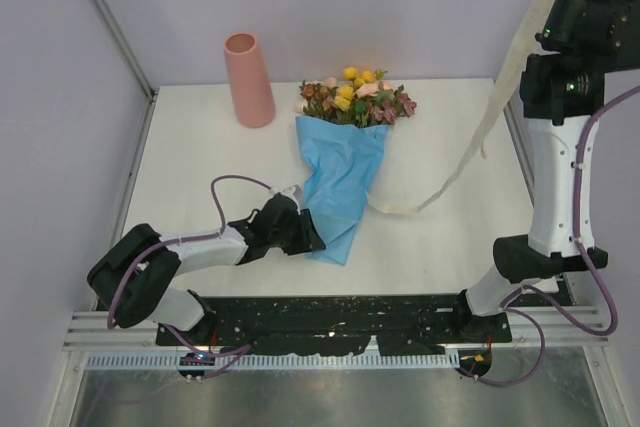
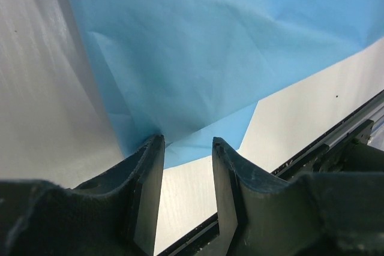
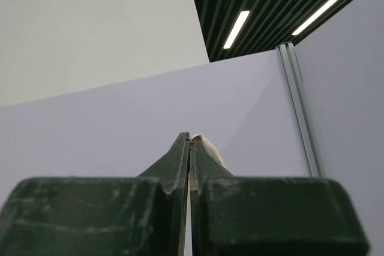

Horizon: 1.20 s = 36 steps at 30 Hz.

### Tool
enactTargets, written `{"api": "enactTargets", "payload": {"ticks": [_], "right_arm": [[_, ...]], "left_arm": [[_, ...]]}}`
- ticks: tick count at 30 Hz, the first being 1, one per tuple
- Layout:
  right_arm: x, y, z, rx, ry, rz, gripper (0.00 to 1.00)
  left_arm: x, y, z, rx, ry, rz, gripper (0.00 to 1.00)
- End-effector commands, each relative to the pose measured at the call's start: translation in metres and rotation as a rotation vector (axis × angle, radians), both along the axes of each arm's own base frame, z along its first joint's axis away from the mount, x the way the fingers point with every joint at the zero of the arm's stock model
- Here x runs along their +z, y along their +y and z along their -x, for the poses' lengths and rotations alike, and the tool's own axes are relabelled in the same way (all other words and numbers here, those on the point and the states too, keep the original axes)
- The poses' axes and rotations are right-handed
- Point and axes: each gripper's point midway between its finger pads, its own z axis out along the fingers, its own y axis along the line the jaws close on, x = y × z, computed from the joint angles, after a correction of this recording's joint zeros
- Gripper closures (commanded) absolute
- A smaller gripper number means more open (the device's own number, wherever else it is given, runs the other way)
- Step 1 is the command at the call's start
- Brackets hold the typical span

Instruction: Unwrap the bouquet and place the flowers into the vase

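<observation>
The bouquet lies on the white table, its flowers (image 1: 357, 97) bunched at the far end of the crumpled blue paper (image 1: 340, 182). The salmon-pink vase (image 1: 249, 79) stands upright at the back left, apart from it. My left gripper (image 1: 312, 237) sits low at the paper's near left edge. In the left wrist view it (image 2: 187, 142) is open, its tips just touching the blue paper (image 2: 210, 58), with bare table between the fingers. My right gripper (image 3: 190, 137) is raised high and shut on the cream ribbon (image 3: 207, 145). The ribbon (image 1: 500, 97) trails from the upper right down to the table beside the paper.
The right arm (image 1: 560, 147) stands tall along the table's right edge. A black base rail (image 1: 340, 312) runs along the near edge. Lilac walls close in the back and both sides.
</observation>
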Motion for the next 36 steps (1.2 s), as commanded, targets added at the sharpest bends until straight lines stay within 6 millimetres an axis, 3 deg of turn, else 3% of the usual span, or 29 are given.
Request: {"api": "enactTargets", "payload": {"ticks": [1,2,3,4,5,8,12,14,16,19,20,21,22,23,24,28,29,30,31,32,34,36], "right_arm": [[0.012,-0.030,-0.006,-0.052,-0.110,-0.023,0.95],[0.007,-0.034,-0.022,-0.044,-0.105,-0.032,0.95],[0.016,-0.044,-0.011,-0.071,-0.152,-0.026,0.95],[0.010,-0.047,-0.028,-0.079,-0.142,-0.019,0.95],[0.012,-0.050,-0.029,-0.086,-0.165,-0.005,0.95],[-0.005,-0.055,-0.065,-0.079,-0.128,0.024,0.95],[-0.053,-0.058,-0.137,-0.051,0.031,0.042,0.95],[-0.090,-0.064,-0.174,-0.051,0.130,0.018,0.95],[-0.154,-0.068,-0.224,-0.040,0.294,-0.003,0.94],[-0.240,-0.078,-0.267,-0.025,0.486,-0.084,0.95],[-0.283,-0.080,-0.281,-0.016,0.582,-0.112,0.95],[-0.301,-0.082,-0.285,0.011,0.614,-0.164,0.95],[-0.339,-0.084,-0.291,0.022,0.698,-0.195,0.95],[-0.354,-0.086,-0.292,0.043,0.721,-0.238,0.95],[-0.384,-0.086,-0.295,0.065,0.785,-0.285,0.94],[-0.462,-0.084,-0.298,0.159,1.012,-0.397,0.95],[-0.487,-0.082,-0.292,0.178,1.104,-0.430,0.90],[-0.497,-0.081,-0.292,0.194,1.141,-0.453,0.76],[-0.526,-0.080,-0.281,0.186,1.259,-0.501,0.63],[-0.525,-0.081,-0.276,0.176,1.294,-0.516,0.47],[-0.544,-0.079,-0.254,0.144,1.422,-0.587,0.27],[-0.556,-0.075,-0.225,0.091,1.526,-0.657,0.25]], "left_arm": [[0.017,-0.012,-0.001,-0.002,-0.045,0.021,0.59],[0.018,-0.014,0.000,-0.006,-0.046,0.020,0.59],[0.016,-0.014,0.002,-0.008,-0.042,0.017,0.59],[0.016,-0.014,0.002,-0.008,-0.042,0.013,0.59],[0.015,-0.014,0.003,-0.005,-0.043,0.010,0.59],[0.015,-0.015,0.003,-0.004,-0.042,0.008,0.59],[0.018,-0.015,0.002,-0.004,-0.049,0.000,0.59],[0.021,-0.015,0.000,0.004,-0.058,0.004,0.59],[0.024,-0.016,0.000,0.005,-0.066,0.007,0.59],[0.029,-0.018,0.000,0.005,-0.083,0.016,0.59],[0.030,-0.018,0.000,0.006,-0.084,0.016,0.59],[0.030,-0.019,0.000,0.004,-0.085,0.017,0.59],[0.032,-0.020,-0.001,0.000,-0.090,0.019,0.59],[0.031,-0.020,0.000,-0.003,-0.088,0.015,0.59],[0.031,-0.020,0.000,-0.008,-0.088,0.015,0.59],[0.037,-0.021,0.000,-0.013,-0.102,0.030,0.59],[0.038,-0.020,0.001,-0.013,-0.107,0.033,0.59],[0.040,-0.020,0.000,-0.011,-0.112,0.037,0.59],[0.043,-0.019,-0.001,-0.008,-0.122,0.040,0.59],[0.045,-0.019,-0.001,-0.010,-0.130,0.041,0.59],[0.047,-0.018,-0.001,-0.009,-0.138,0.042,0.59],[0.050,-0.017,-0.001,-0.009,-0.148,0.049,0.59]]}}
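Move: My right hand, high over the right side and still holding the ribbon, is bound for the bare table beyond the flowers' right: about 26 cm ahead, 4 cm to the right and 77 cm below. The flowers are some 28 cm ahead and 24 cm to its left, 73 cm down; the blue wrapping paper is about 3 cm ahead, 29 cm left, 77 cm down. From my left hand, that bare patch lies roughly 37 cm ahead and 37 cm to the right. I swing the ribbon forward and a little right, then plunge my right hand down about 55 cm towards the table's bare far-right part, tipping the fingers some 80 degrees from skyward to downward and opening them at the end to let the ribbon go. My left hand draws back slightly, then lifts about 3 cm from the wrapping paper's near end, fingers still half open. ##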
